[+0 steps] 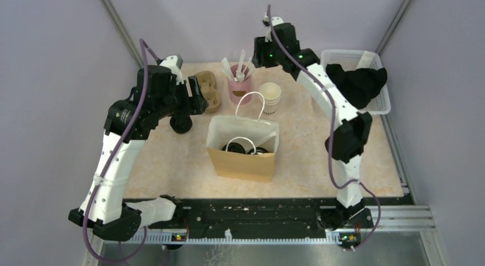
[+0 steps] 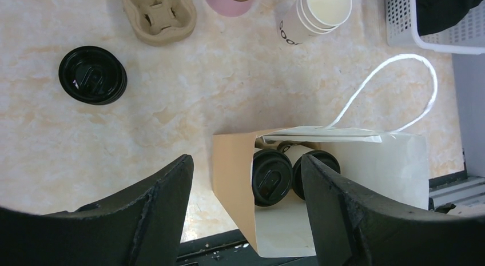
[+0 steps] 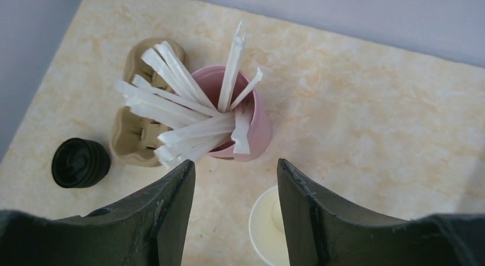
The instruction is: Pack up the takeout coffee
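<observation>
The takeout coffee, two white cups with black lids (image 2: pixel 271 177) (image 2: pixel 320 163), stands side by side inside the brown paper bag (image 2: pixel 231 174) at the table's middle. In the top view the lids (image 1: pixel 245 147) show through the bag's open mouth. My left gripper (image 2: pixel 246 183) hovers high above the bag's left side, open, with nothing between its fingers (image 2: pixel 154 211). At the back of the table, my right gripper (image 3: pixel 235 183) hangs open and empty above the pink cup of white sticks (image 3: pixel 251 126).
A stack of lidless white cups (image 1: pixel 270 96) stands right of the pink cup. A cardboard cup carrier (image 1: pixel 209 90) and a stack of loose black lids (image 1: pixel 181 124) lie at the back left. A white basket (image 1: pixel 382 103) holding black cloth sits at the back right.
</observation>
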`<state>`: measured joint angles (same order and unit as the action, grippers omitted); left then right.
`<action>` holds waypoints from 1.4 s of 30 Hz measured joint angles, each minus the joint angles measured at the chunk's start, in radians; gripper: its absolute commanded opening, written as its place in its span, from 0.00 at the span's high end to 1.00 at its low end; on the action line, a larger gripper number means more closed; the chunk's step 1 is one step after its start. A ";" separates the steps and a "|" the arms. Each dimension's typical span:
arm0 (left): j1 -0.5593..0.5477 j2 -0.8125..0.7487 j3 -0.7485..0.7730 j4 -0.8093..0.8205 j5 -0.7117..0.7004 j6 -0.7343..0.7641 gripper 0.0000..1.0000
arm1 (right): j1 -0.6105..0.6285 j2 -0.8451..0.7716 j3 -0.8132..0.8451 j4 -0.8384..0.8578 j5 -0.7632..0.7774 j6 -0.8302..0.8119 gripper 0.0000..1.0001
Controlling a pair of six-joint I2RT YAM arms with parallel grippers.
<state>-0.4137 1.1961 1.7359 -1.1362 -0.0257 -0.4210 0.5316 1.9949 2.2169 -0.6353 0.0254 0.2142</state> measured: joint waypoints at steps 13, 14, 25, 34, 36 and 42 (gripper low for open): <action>0.000 0.000 0.000 -0.050 -0.048 -0.034 0.24 | -0.017 0.224 0.089 0.036 -0.090 0.006 0.64; 0.000 0.000 0.000 -0.051 -0.049 -0.036 0.24 | -0.017 0.224 0.089 0.039 -0.091 0.005 0.67; 0.000 0.000 0.000 -0.053 -0.050 -0.049 0.24 | -0.017 0.224 0.089 0.050 -0.100 -0.010 0.92; 0.000 -0.002 0.000 -0.051 -0.042 -0.049 0.24 | -0.017 0.222 0.187 0.036 -0.087 -0.007 1.00; 0.000 -0.008 -0.005 -0.042 -0.038 -0.048 0.24 | -0.017 0.207 0.208 0.036 -0.077 -0.002 1.00; 0.000 -0.029 -0.028 -0.010 -0.009 -0.035 0.23 | -0.016 0.063 0.208 -0.010 -0.041 0.007 1.00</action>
<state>-0.4137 1.1667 1.7081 -1.1458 -0.0349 -0.4564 0.5152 2.0579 2.4245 -0.6453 -0.0154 0.2211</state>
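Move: Ahead and below, the straws' upper ends stand about 5 cm forward, 4 cm left and 10 cm below the right hand, and their pink holder sits 6 cm ahead, 7 cm left and 19 cm below it. The paper cups are about 1 cm ahead, 4 cm right and 20 cm below; the brown cup carrier is some 8 cm ahead, 20 cm left and 23 cm down. From the left hand the straws are roughly 27 cm ahead, 14 cm right and 15 cm lower. Dipping fast onto the straws in the pink holder, the half-open right hand goes about 9 cm down with a little forward and left, then stays there while its fingers shut and pinch one straw near its upper end. It then rises some 13 cm, easing back and a little right towards the end, fingers kept shut and tilting up about 10 degrees. ##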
